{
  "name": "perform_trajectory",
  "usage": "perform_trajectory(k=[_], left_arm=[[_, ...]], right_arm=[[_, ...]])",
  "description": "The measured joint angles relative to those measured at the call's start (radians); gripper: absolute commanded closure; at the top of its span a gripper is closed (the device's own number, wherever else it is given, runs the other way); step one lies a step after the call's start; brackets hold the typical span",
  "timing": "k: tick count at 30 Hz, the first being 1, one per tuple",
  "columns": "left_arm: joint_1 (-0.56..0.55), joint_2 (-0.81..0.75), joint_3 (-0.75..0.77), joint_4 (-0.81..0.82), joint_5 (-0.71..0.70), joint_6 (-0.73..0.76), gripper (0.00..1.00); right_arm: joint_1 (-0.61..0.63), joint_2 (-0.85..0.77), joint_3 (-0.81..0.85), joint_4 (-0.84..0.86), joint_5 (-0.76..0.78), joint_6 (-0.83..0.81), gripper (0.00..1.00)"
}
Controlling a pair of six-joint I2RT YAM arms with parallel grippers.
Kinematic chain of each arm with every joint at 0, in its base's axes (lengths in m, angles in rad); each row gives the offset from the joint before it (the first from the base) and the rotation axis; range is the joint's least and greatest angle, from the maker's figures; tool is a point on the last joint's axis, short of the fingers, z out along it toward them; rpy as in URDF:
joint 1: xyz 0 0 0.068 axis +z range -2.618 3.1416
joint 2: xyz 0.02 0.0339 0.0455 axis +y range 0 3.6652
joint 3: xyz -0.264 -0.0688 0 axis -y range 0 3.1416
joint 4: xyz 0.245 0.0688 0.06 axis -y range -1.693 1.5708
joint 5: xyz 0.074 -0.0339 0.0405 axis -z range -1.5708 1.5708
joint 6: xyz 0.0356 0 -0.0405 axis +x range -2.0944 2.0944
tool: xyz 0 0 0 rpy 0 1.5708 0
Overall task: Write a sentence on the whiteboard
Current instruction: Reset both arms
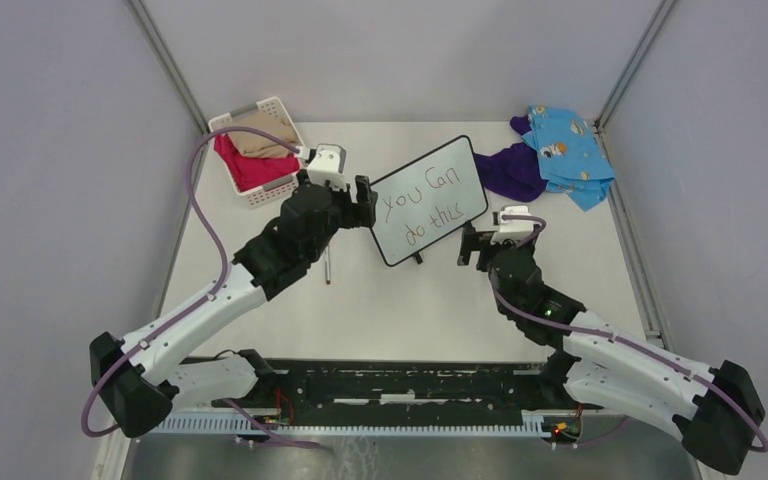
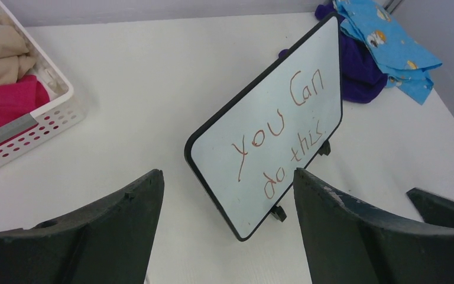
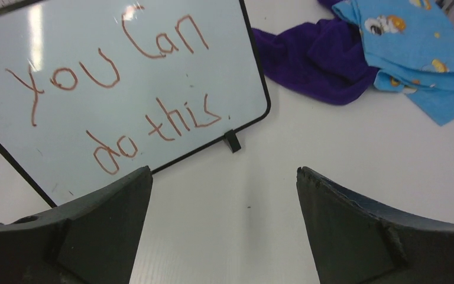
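The whiteboard (image 1: pixel 428 200) stands tilted on its small black feet in the middle of the table. It carries the sentence (image 1: pixel 422 207) "you can do this" in two lines of thin reddish-brown strokes. My left gripper (image 1: pixel 365 200) is open just off the board's left edge and holds nothing. In the left wrist view the whiteboard (image 2: pixel 272 136) lies beyond the spread left gripper (image 2: pixel 227 173). My right gripper (image 1: pixel 470 245) is open near the board's lower right corner, apart from it. The right wrist view shows the right gripper (image 3: pixel 224 170) over bare table, with the whiteboard (image 3: pixel 124 89) to the upper left.
A marker (image 1: pixel 328 265) lies on the table under my left forearm. A white basket (image 1: pixel 272 192) with pink and beige cloth sits at the back left. A blue patterned cloth (image 1: pixel 565 150) and a purple cloth (image 1: pixel 510 170) lie at the back right.
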Motion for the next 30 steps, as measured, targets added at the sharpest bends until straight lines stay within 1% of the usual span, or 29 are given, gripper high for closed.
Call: perform_trajectory(k=[6,9,13,17,25,30], left_arm=[[-0.001,-0.019,-0.067,0.029,0.010,0.026,0.12],[-0.001,-0.023,-0.075,0.037,0.010,0.027,0.11],[-0.001,-0.040,-0.087,0.049,0.011,0.028,0.12],[-0.001,-0.077,-0.122,0.063,0.018,0.039,0.13],[-0.001,-0.101,-0.143,0.073,0.018,0.042,0.13],[-0.001,-0.101,-0.143,0.073,0.017,0.042,0.13]], right_arm=[[0.000,-0.063,0.125,-0.018,-0.002,-0.143,0.02],[0.000,-0.101,0.161,0.005,-0.061,-0.222,0.02],[0.000,-0.119,0.158,0.053,-0.147,-0.283,0.02],[0.000,-0.067,0.110,0.079,-0.196,-0.270,0.02],[-0.001,0.111,-0.084,0.080,-0.275,-0.141,0.02],[-0.011,0.217,-0.099,0.117,-0.304,-0.101,0.02]])
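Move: Ahead and to the left of the empty right hand lies the whiteboard, its middle about 13 cm forward, 16 cm left and some 14 cm below. The purple cloth is roughly 25 cm ahead of the hand and 9 cm to its right, with the blue cloth about 30 cm ahead and 26 cm right, both some 16 cm down. From the left hand, the whiteboard is about 10 cm ahead, 19 cm right and 26 cm lower. Rising about 11 cm with its fingers tilting up, the right hand then reverses and sinks quickly some 20 cm in front of the whiteboard's near edge, ending around 4 cm farther left, tipped down and turned counter-clockwise some 15 degrees. The left hand eases down and back about 2 cm, then stays. Both grippers remain open and empty. ##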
